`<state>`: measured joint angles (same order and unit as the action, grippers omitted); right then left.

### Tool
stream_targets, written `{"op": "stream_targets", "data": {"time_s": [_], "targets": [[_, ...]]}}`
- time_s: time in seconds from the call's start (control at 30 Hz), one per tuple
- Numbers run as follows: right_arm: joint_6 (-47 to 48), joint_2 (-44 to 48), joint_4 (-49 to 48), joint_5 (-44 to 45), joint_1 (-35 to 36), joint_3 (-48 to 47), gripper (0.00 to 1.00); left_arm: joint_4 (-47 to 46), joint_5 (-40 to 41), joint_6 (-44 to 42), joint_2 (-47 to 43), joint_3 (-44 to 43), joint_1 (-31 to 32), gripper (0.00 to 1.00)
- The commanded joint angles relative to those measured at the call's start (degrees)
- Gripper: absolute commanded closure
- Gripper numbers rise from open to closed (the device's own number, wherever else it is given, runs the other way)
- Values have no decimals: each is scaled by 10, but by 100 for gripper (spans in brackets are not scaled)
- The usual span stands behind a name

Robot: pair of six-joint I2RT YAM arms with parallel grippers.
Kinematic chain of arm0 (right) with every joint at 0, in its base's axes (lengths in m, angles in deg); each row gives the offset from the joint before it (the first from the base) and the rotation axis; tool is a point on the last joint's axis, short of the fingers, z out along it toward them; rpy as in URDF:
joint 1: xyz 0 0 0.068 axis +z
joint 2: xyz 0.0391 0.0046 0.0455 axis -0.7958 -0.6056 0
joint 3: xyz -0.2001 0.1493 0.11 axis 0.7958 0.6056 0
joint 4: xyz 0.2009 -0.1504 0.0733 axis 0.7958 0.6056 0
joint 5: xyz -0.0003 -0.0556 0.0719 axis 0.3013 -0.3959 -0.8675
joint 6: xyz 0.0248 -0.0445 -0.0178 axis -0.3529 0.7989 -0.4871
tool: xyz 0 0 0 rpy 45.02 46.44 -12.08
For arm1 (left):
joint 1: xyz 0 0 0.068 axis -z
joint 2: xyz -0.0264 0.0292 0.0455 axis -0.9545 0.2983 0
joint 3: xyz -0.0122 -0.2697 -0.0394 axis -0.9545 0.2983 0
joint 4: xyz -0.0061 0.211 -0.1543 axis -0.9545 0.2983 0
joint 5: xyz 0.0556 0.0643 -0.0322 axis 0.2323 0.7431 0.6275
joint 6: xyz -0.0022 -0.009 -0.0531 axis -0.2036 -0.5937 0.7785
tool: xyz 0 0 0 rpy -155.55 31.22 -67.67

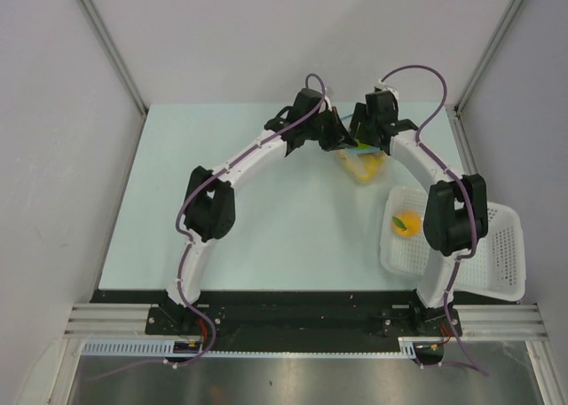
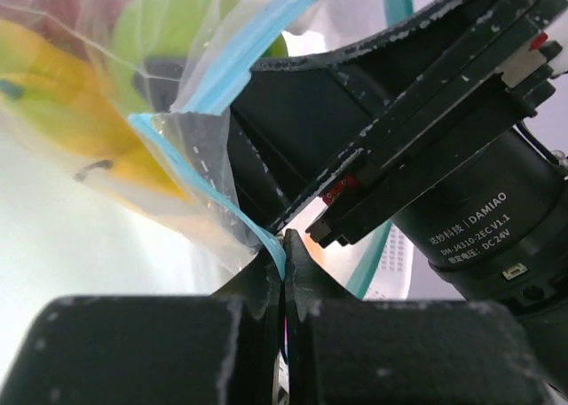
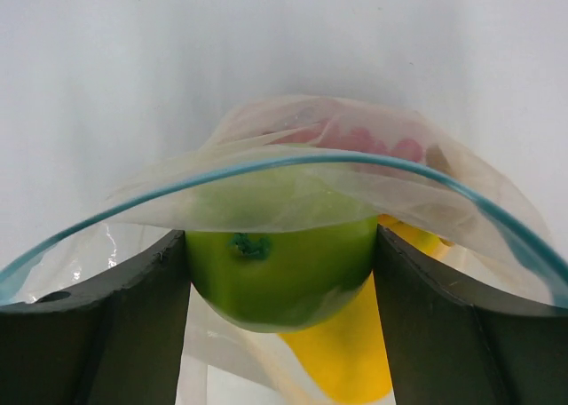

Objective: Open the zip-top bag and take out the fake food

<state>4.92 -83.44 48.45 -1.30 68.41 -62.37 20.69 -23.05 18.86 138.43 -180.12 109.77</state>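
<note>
The clear zip-top bag (image 1: pixel 362 167) lies at the table's far middle, its blue-teal strip (image 3: pixel 293 162) arched open. My left gripper (image 2: pixel 284 245) is shut on the bag's zip edge (image 2: pixel 202 185). My right gripper (image 3: pixel 280 276) reaches into the mouth and is shut on the green apple (image 3: pixel 280 267), a finger (image 3: pixel 151 307) pressed on each side. A yellow fruit (image 3: pixel 342 356) lies under the apple and red berries (image 3: pixel 373 144) sit deeper in the bag. An orange with a green leaf (image 1: pixel 406 223) lies in the white basket (image 1: pixel 501 245).
The white perforated basket stands at the right, partly under my right arm (image 1: pixel 453 214). Grey walls close in the table on three sides. The right arm's motor housing (image 2: pixel 479 210) shows at the right of the left wrist view.
</note>
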Motion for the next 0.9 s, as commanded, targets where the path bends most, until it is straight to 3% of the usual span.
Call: {"op": "stream_targets", "data": {"time_s": [0.0, 0.3, 0.63, 0.87], "targets": [[-3, 86, 62, 13, 12, -18, 65, 1, 11, -20, -20, -16, -3, 100], [5, 147, 96, -39, 20, -23, 73, -16, 14, -8, -30, 6, -2, 100], [-21, 153, 105, -120, -4, -61, 74, -42, 7, 5, -42, 35, -13, 100], [-21, 122, 146, -162, -12, -126, 76, 20, 8, -6, -2, -52, -46, 100]]}}
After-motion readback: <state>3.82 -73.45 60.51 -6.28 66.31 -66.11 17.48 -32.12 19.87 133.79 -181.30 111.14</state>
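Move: The right hand already has the green apple between its fingers inside the bag; the basket's middle lies about 23 cm back, 24 cm to the right and 12 cm lower. Of its neighbours, the bananas sit almost straight below the hand, some 8 cm down and 2 cm right, and the orange in the basket is about 17 cm back, 11 cm right and 12 cm lower. From the left hand the apple is roughly 6 cm ahead, 6 cm right and 4 cm below. Keeping its grip on the green apple, the right hand draws it up about 7 cm and back some 4 cm, away from the bottom of the bag. The left hand still pinches the blue zip edge and travels alongside, up and back by much the same amount, its wrist turning roughly 10 degrees clockwise. ##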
